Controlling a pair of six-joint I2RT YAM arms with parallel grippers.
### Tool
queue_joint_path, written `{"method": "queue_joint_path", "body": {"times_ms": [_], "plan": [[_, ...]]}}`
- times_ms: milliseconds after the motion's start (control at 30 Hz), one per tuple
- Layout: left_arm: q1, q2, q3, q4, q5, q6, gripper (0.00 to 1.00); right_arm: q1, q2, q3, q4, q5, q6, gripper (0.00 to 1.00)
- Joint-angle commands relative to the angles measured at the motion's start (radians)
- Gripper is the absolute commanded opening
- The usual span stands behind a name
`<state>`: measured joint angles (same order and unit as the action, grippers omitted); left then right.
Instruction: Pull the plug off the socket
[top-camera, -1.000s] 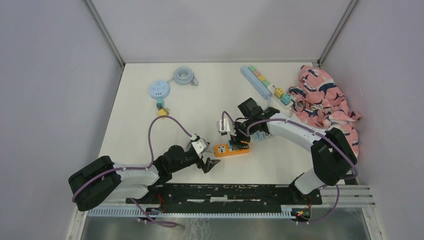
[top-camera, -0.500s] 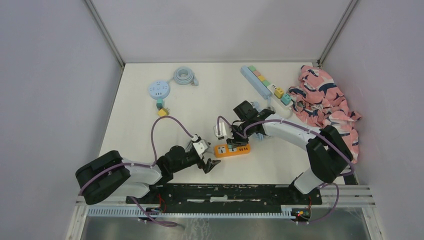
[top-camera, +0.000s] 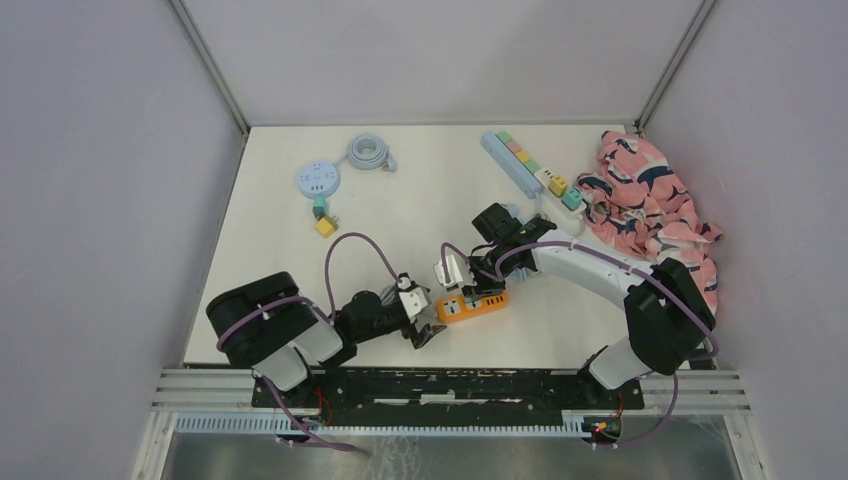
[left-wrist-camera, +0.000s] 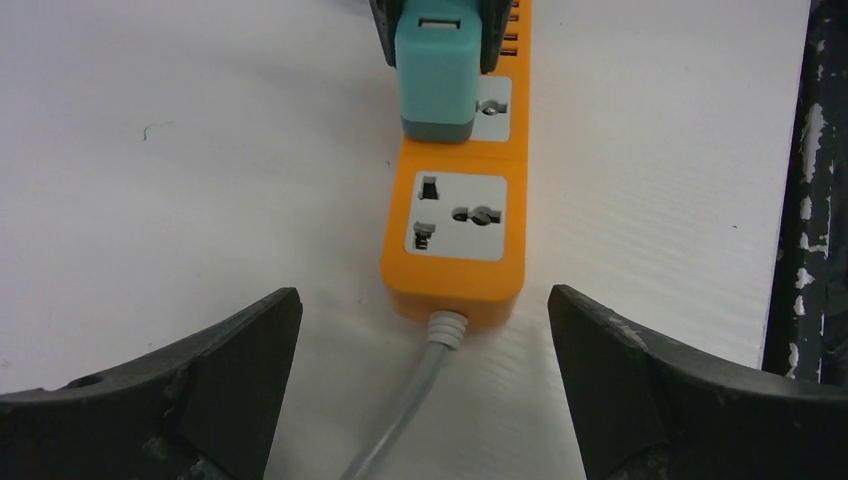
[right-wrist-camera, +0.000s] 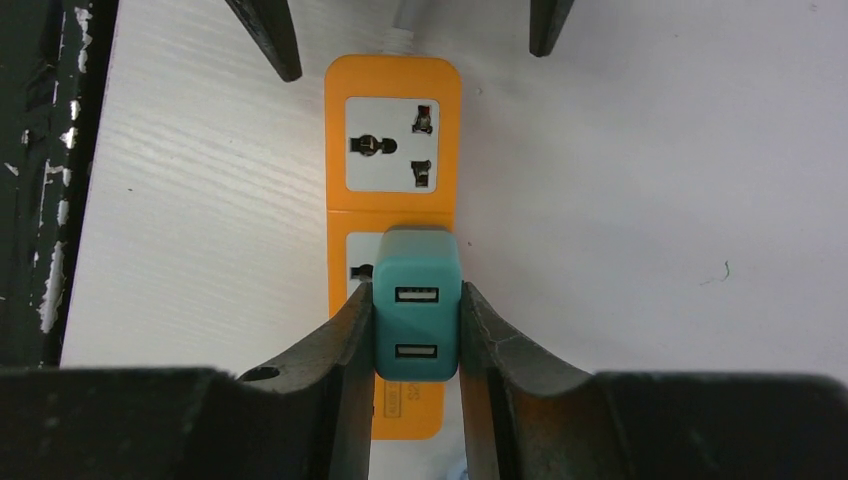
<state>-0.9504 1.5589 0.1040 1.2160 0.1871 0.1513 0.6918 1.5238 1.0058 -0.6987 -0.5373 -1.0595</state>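
Observation:
An orange power strip, the socket (top-camera: 474, 306) (right-wrist-camera: 392, 140) (left-wrist-camera: 455, 240), lies flat on the white table near the front. A teal plug (right-wrist-camera: 417, 320) (left-wrist-camera: 435, 70) with two USB ports stands in its second outlet. My right gripper (right-wrist-camera: 415, 292) (top-camera: 479, 287) is shut on the plug, one finger pressed against each side. My left gripper (left-wrist-camera: 422, 300) (top-camera: 431, 322) is open at the strip's cable end, its fingers (left-wrist-camera: 240, 350) straddling the grey cable (left-wrist-camera: 410, 410) without touching it. The outlet nearest the cable is free.
A round blue socket hub (top-camera: 318, 180) with a coiled cable (top-camera: 370, 153) and a yellow plug (top-camera: 324, 226) lies at the back left. A long pastel power strip (top-camera: 520, 165) and a pink patterned cloth (top-camera: 650, 205) are at the back right. A black rail (top-camera: 450, 385) runs along the near edge.
My right gripper has closed on the teal plug. The left arm has slid right, up to the strip's cable end, still open. The strip has shifted slightly right.

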Motion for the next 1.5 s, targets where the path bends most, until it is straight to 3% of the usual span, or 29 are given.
{"method": "queue_joint_path", "body": {"times_ms": [0, 333, 667, 800, 967, 1133, 1300, 1467], "plan": [[0.000, 0.071, 0.061, 0.173, 0.032, 0.044, 0.99, 0.000, -0.013, 0.041, -0.086, -0.053, -0.077, 0.03], [-0.001, 0.188, 0.103, 0.228, 0.070, -0.004, 0.94, -0.001, -0.009, 0.040, -0.057, -0.084, -0.044, 0.02], [0.000, 0.284, 0.138, 0.287, 0.112, -0.070, 0.79, -0.003, 0.010, 0.047, -0.046, -0.089, -0.015, 0.00], [0.000, 0.288, 0.160, 0.225, 0.123, -0.061, 0.66, -0.006, 0.022, 0.049, -0.032, -0.086, 0.012, 0.00], [0.000, 0.293, 0.156, 0.200, 0.118, -0.052, 0.27, -0.033, 0.022, 0.056, -0.039, -0.088, 0.014, 0.00], [0.002, 0.300, 0.150, 0.198, 0.116, -0.045, 0.06, -0.058, 0.015, 0.048, -0.103, -0.096, -0.074, 0.00], [0.003, 0.307, 0.160, 0.195, 0.126, -0.049, 0.03, -0.047, 0.010, 0.036, -0.105, -0.220, -0.102, 0.00], [0.003, 0.320, 0.168, 0.194, 0.138, -0.061, 0.03, -0.020, -0.006, 0.019, 0.063, -0.208, 0.112, 0.00]]}}
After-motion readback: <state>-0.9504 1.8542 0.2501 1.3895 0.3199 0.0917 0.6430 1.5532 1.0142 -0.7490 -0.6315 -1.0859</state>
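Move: The cord end of the orange socket lies roughly 5 cm to the left hand's right, 1 cm ahead and 2 cm lower. The teal plug stands on the socket beyond that end, about 9 cm to this hand's right, 3 cm ahead and 2 cm higher. The right hand already has that plug between its fingers; from this hand the cord end is some 4 cm left, 2 cm back and 4 cm below. Rightward about 4.5 cm goes the left hand, rising and edging out slightly, then sinking some 2 cm as its wide-open fingers pass either side of the orange socket's cord end. They close to a little over half open and pinch its two long sides. The right hand keeps its pinch on the plug, shifting only about a centimetre, mostly back, and tilting slightly. ##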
